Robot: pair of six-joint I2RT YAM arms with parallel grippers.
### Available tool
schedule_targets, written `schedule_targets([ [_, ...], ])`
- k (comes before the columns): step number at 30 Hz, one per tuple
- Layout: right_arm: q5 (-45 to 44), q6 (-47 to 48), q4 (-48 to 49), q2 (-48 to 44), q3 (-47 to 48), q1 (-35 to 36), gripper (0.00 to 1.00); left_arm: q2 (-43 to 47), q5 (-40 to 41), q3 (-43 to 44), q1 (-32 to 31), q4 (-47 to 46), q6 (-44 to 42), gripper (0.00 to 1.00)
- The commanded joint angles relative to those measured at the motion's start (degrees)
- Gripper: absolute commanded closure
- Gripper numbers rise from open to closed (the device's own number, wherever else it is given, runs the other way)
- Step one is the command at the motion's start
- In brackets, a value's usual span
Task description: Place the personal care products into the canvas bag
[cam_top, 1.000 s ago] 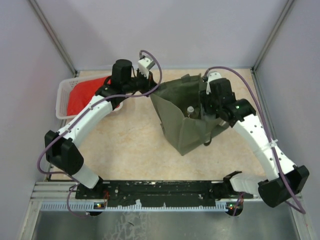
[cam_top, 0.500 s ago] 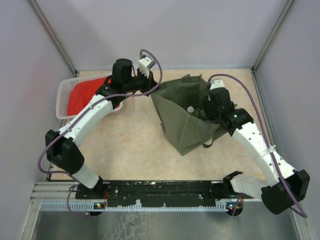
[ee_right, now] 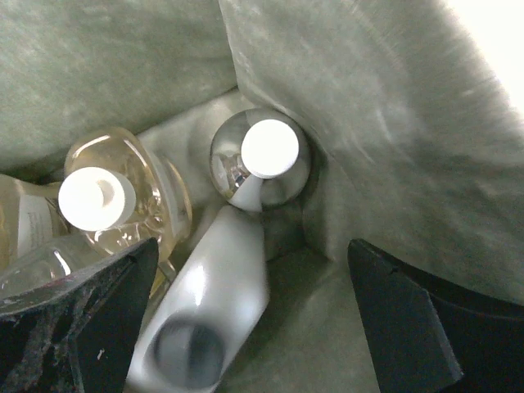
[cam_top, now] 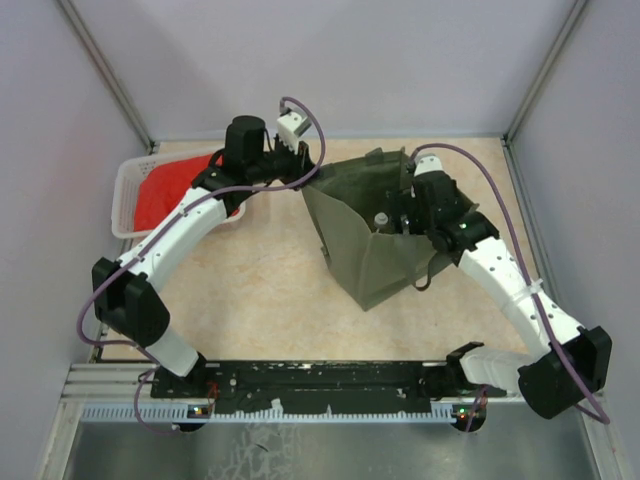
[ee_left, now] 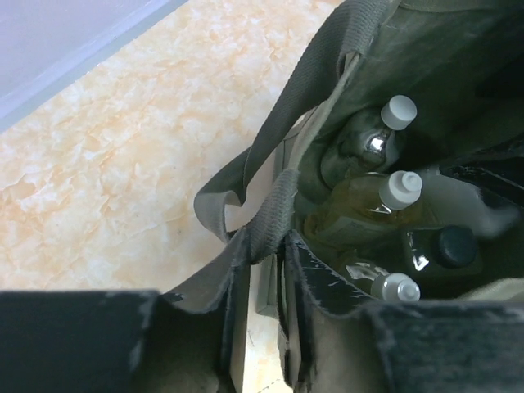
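Note:
The olive-green canvas bag (cam_top: 355, 255) stands open at mid-table. My left gripper (cam_top: 303, 168) is at its back-left rim. In the left wrist view its fingers (ee_left: 233, 286) stand slightly apart, open, with the bag's handle strap (ee_left: 274, 214) still lying across their tips. My right gripper (cam_top: 405, 215) reaches down inside the bag. It is wide open (ee_right: 250, 270) over a white bottle with a dark-grey cap (ee_right: 217, 299), which lies blurred and loose on the bag floor. An amber bottle (ee_right: 123, 205) and a clear white-capped bottle (ee_right: 262, 155) stand beside it. A black-capped bottle (ee_left: 450, 246) also shows inside.
A white lattice basket (cam_top: 128, 190) holding a red cloth (cam_top: 165, 195) sits at the far left by the left arm. Grey walls enclose the table on three sides. The bag's second handle (cam_top: 425, 278) hangs down its right side.
My right gripper has opened wide inside the bag and let go of the white bottle. The left fingers have parted a little at the strap.

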State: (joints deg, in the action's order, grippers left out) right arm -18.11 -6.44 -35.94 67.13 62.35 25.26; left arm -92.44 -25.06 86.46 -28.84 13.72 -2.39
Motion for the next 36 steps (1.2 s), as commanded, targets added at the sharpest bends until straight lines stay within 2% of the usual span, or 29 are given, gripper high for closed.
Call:
schedule_targets([
  [1, -1.8, 1.0, 0.5, -0.3, 5.9, -0.1, 0.01, -1.4, 0.2, 1.9, 0.3, 1.3, 0.1, 0.66],
  [5, -1.1, 1.1, -0.7, 0.8, 8.6, 0.3, 0.01, -1.5, 0.7, 2.8, 0.3, 2.1, 0.1, 0.53],
  [10, -4.7, 2.0, -3.1, 2.3, 16.0, 3.8, 0.01, -1.0, 1.8, 5.5, 0.5, 3.8, -0.3, 0.44],
  [17, -8.7, 7.7, -5.9, 7.8, 31.9, 6.0, 0.01, 1.0, 4.3, 9.6, 0.9, 5.2, -0.8, 0.09],
  [21, -8.2, 9.6, -6.7, 12.2, 38.9, 6.0, 0.01, 2.0, 5.9, 10.7, 1.2, 5.8, -0.4, 0.01],
  [23, -8.8, 11.0, -6.0, 13.9, 40.9, 5.5, 0.01, 2.8, 7.3, 10.5, 1.7, 6.1, -0.3, 0.0],
  [25, -6.0, 11.1, -5.0, 15.1, 42.1, 2.4, 0.01, 3.9, 8.9, 9.8, 2.9, 6.5, -0.2, 0.0],
  [27, 0.6, 9.9, -3.3, 15.7, 41.9, -2.5, 0.01, 4.7, 9.1, 8.4, 5.4, 6.5, 0.6, 0.0],
  [31, 5.9, 8.8, -1.0, 17.4, 40.7, -10.9, 0.01, 6.0, 3.3, 4.0, 13.3, 4.1, 3.6, 0.0],
  [36, 17.1, 3.5, 4.2, 18.0, 37.0, -25.8, 0.01, 5.9, 2.4, 0.1, 18.7, 1.8, 7.0, 0.0],
])
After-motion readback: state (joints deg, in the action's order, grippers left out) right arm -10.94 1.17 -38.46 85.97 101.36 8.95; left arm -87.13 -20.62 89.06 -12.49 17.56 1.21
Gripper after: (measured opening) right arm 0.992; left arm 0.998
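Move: The right hand is down in the bag with its fingers already open; the white bottle lies some 9 cm below it, about 2 cm ahead and 2 cm left. Around that stand a clear white-capped bottle, some 6 cm ahead, and an amber bottle, 6 cm left and 3 cm ahead, both about 12 cm down. The left hand still pinches the bag handle; from it the white bottle is roughly 21 cm right, 6 cm back and 18 cm down. Straight up out of the bag the right hand goes, fingers staying wide open and tipping up some 20 degrees, then it sweeps forward and right past the rim, away from the bottles. The left hand spreads its fingers, lets go of the handle, rises a little and swings about 14 cm left towards the red-lined basket, turning counter-clockwise. ##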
